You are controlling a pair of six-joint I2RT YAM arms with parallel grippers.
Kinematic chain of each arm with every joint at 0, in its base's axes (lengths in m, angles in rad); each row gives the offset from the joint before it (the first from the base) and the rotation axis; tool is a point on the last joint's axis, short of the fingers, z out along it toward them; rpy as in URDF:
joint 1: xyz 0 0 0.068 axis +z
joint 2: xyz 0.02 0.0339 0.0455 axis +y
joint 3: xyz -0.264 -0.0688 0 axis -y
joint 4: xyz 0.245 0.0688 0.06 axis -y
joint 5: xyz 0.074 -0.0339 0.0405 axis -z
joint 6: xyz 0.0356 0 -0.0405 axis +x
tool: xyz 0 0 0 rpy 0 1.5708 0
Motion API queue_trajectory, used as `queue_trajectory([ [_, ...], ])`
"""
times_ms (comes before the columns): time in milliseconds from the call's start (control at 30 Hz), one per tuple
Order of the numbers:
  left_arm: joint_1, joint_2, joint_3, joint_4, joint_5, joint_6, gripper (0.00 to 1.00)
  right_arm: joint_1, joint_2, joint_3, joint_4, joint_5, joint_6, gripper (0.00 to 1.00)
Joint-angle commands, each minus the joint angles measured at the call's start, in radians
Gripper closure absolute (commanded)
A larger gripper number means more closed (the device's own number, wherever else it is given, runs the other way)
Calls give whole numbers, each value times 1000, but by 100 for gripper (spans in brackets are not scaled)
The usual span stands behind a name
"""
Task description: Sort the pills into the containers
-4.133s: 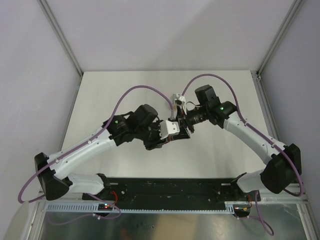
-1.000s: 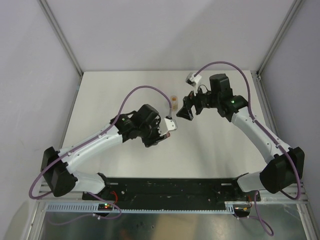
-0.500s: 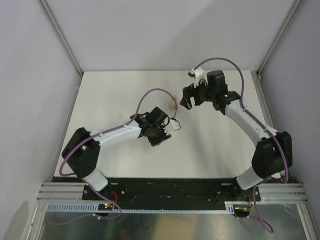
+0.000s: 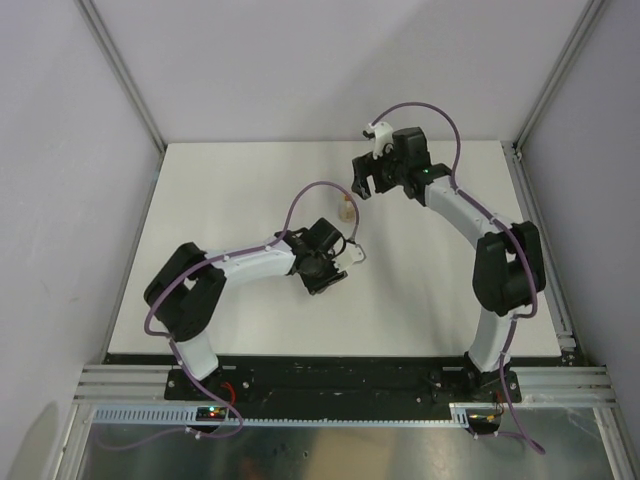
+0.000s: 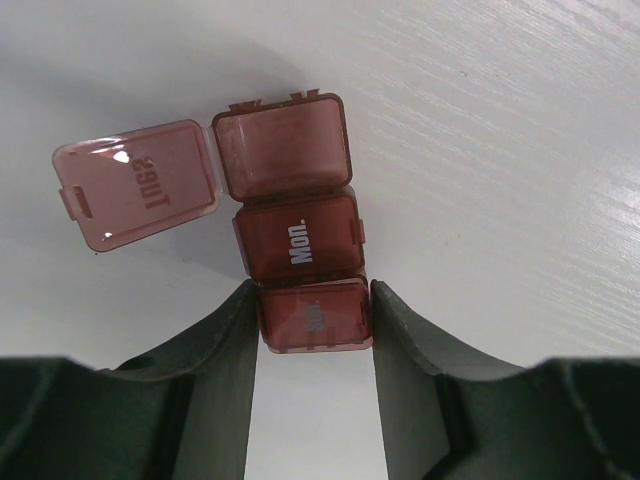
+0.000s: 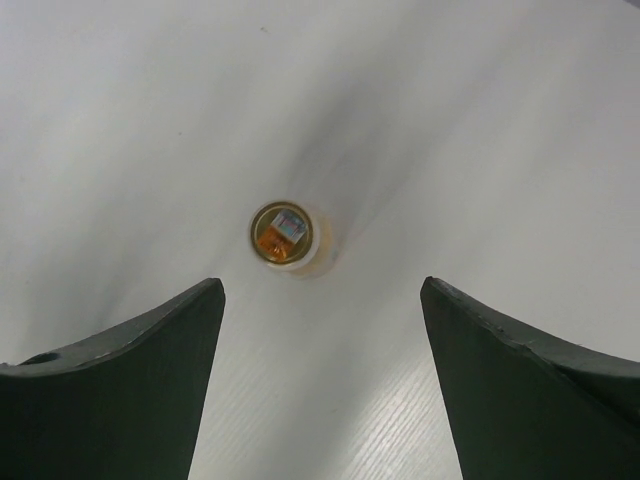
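Note:
The containers [image 5: 297,230] are three square compartments in one dark red strip lying on the white table. The farthest one is open, with its lid [image 5: 138,185] flipped to the left and no pills showing inside. My left gripper [image 5: 313,300] is shut on the nearest compartment, one finger on each side. The pills [image 6: 272,243] are an orange mass inside a small clear vial [image 6: 290,236] that stands upright on the table [image 4: 344,210]. My right gripper [image 6: 320,285] is open above and short of the vial, apart from it. In the top view it [image 4: 362,182] is beyond the vial.
White tabletop [image 4: 220,190] with grey walls left, back and right. The left arm [image 4: 250,265] is folded low across the middle. The right arm [image 4: 470,215] reaches from the right side toward the back.
Four seconds ago both grippers met at mid-table. Over the last second the right gripper moved left and a little toward the far side, closer to the standing vial. The left arm folded its elbow in.

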Motion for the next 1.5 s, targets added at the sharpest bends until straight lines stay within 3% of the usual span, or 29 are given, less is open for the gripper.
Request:
queue_trajectory([
  [0, 3, 16, 14, 44, -4, -22, 59, 0, 66, 99, 15, 47, 8, 15],
  [467, 2, 44, 33, 42, 3, -33, 38, 7, 174, 192, -9, 53, 4, 15],
  [833, 13, -121, 5, 43, -4, -27, 2, 43, 233, 228, -42, 83, -7, 16],
  [1167, 41, -370, -27, 17, -24, -20, 0, 86, 261, 231, -59, 106, -30, 17],
  [1467, 89, -481, -40, 0, -17, -11, 0, 107, 324, 294, -114, 150, -35, 18],
])
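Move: The left hand still grips the Sun. end of the pill box about a centimetre off the table; the box's middle is some 2 cm ahead and 3 cm right of it, level with it. The pill bottle stands roughly 20 cm ahead of the left hand and 7 cm to its right. For the open right hand the bottle is the aim: level with it fore and aft, about 3 cm left and 14 cm below, with the pill box some 19 cm back, 8 cm left and 16 cm below. Down about a centimetre goes the left hand, setting the pill box on the table; it opens wide, lets go of the Sun. end, then rises nearly 15 cm straight clear, its fingers tilting some 25 degrees. Meanwhile the right hand, fingers staying open, sinks about 8 cm and drifts left towards the bottle, first edging forward, then partly back, stopping short of gripping. ##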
